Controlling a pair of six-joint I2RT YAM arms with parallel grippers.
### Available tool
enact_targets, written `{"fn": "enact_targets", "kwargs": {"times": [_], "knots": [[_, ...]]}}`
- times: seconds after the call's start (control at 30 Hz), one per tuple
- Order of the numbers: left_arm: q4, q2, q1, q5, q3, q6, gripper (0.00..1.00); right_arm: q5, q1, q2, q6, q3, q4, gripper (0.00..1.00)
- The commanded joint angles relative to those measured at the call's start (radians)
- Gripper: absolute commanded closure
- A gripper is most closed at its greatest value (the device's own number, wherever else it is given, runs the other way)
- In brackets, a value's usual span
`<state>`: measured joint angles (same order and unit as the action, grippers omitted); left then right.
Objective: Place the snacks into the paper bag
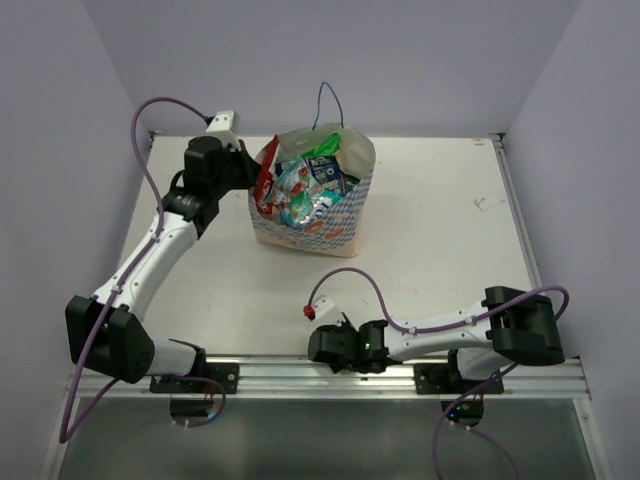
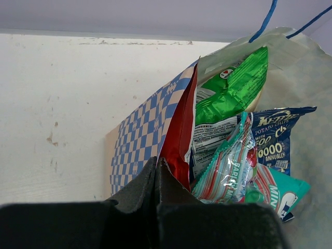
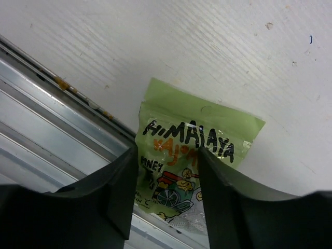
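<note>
The paper bag (image 1: 335, 228) stands at the back middle of the table, mouth open. Inside it are a red packet (image 2: 179, 135), a green-white chip bag (image 2: 233, 85), a dark blue packet (image 2: 280, 135) and a striped candy packet (image 2: 233, 166). My left gripper (image 1: 248, 172) (image 2: 157, 162) is shut on the bag's left rim, beside the red packet. A tiny yellow-green sachet (image 3: 207, 129) lies flat at the table's near edge, partly over the rail. My right gripper (image 1: 318, 345) (image 3: 166, 153) hangs low over it, jaws apart, one finger on each side of the sachet.
An aluminium rail (image 3: 57, 98) runs along the near edge right under the right gripper. The bag's blue string handle (image 1: 330, 100) sticks up at the back. Lilac walls close in the table (image 1: 450, 220) on three sides. Purple cables trail from both arms.
</note>
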<state>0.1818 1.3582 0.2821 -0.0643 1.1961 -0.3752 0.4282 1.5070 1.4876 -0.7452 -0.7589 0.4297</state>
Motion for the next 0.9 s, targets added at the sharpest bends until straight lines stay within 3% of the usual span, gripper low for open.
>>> {"fn": "enact_targets", "kwargs": {"times": [0.0,0.03,0.13,0.17,0.4,0.57,0.63,0.73,0.87], "knots": [[-0.059,-0.060,0.000,0.006,0.003,-0.004,1.00,0.014,0.006,-0.004,-0.049,0.021,0.007,0.53],[-0.059,-0.060,0.000,0.008,0.003,-0.004,1.00,0.017,0.007,-0.009,-0.051,0.024,0.009,0.60],[-0.059,-0.060,0.000,0.004,0.005,-0.004,1.00,0.033,0.007,-0.035,-0.052,0.015,0.029,0.97],[-0.059,-0.059,0.000,0.006,0.005,-0.004,1.00,0.043,0.007,-0.041,-0.046,0.001,0.049,1.00],[-0.056,-0.060,0.000,0.003,0.005,-0.002,1.00,0.176,0.007,-0.099,0.009,-0.189,0.254,1.00],[-0.058,-0.060,0.000,0.000,0.007,0.001,1.00,0.463,0.007,-0.205,0.101,-0.496,0.507,1.00],[-0.061,-0.059,0.000,-0.002,0.003,0.001,1.00,0.558,0.006,-0.234,0.159,-0.577,0.520,1.00],[-0.064,-0.056,0.000,-0.005,-0.001,-0.004,1.00,0.685,-0.025,-0.276,0.366,-0.683,0.399,1.00],[-0.065,-0.057,0.000,-0.005,-0.007,-0.011,1.00,0.652,-0.163,-0.305,0.734,-0.712,0.000,1.00]]}}
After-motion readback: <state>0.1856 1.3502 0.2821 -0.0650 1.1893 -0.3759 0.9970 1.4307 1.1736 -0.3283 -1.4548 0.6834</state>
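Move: Lying right under the right fingers is the green snack packet, its middle about 1 cm ahead, 1 cm to the right and 1 cm below; the metal rail runs some 6 cm behind the hand. The open paper bag stands roughly 33 cm ahead and 5 cm to the left, its middle about 12 cm above hand level. From the left hand, at the bag's rim, the packet lies some 34 cm back, 18 cm right and 26 cm lower. Closing its half-open fingers on the green packet almost on the spot, the right hand pinches it, then rises fast, about 35 cm, and goes some 11 cm forward towards the bag. On the way the wrist tips the fingers up from pointing steeply down towards pointing forward, about 45 degrees in all. The left hand stays put, still pinching the bag's left rim. ##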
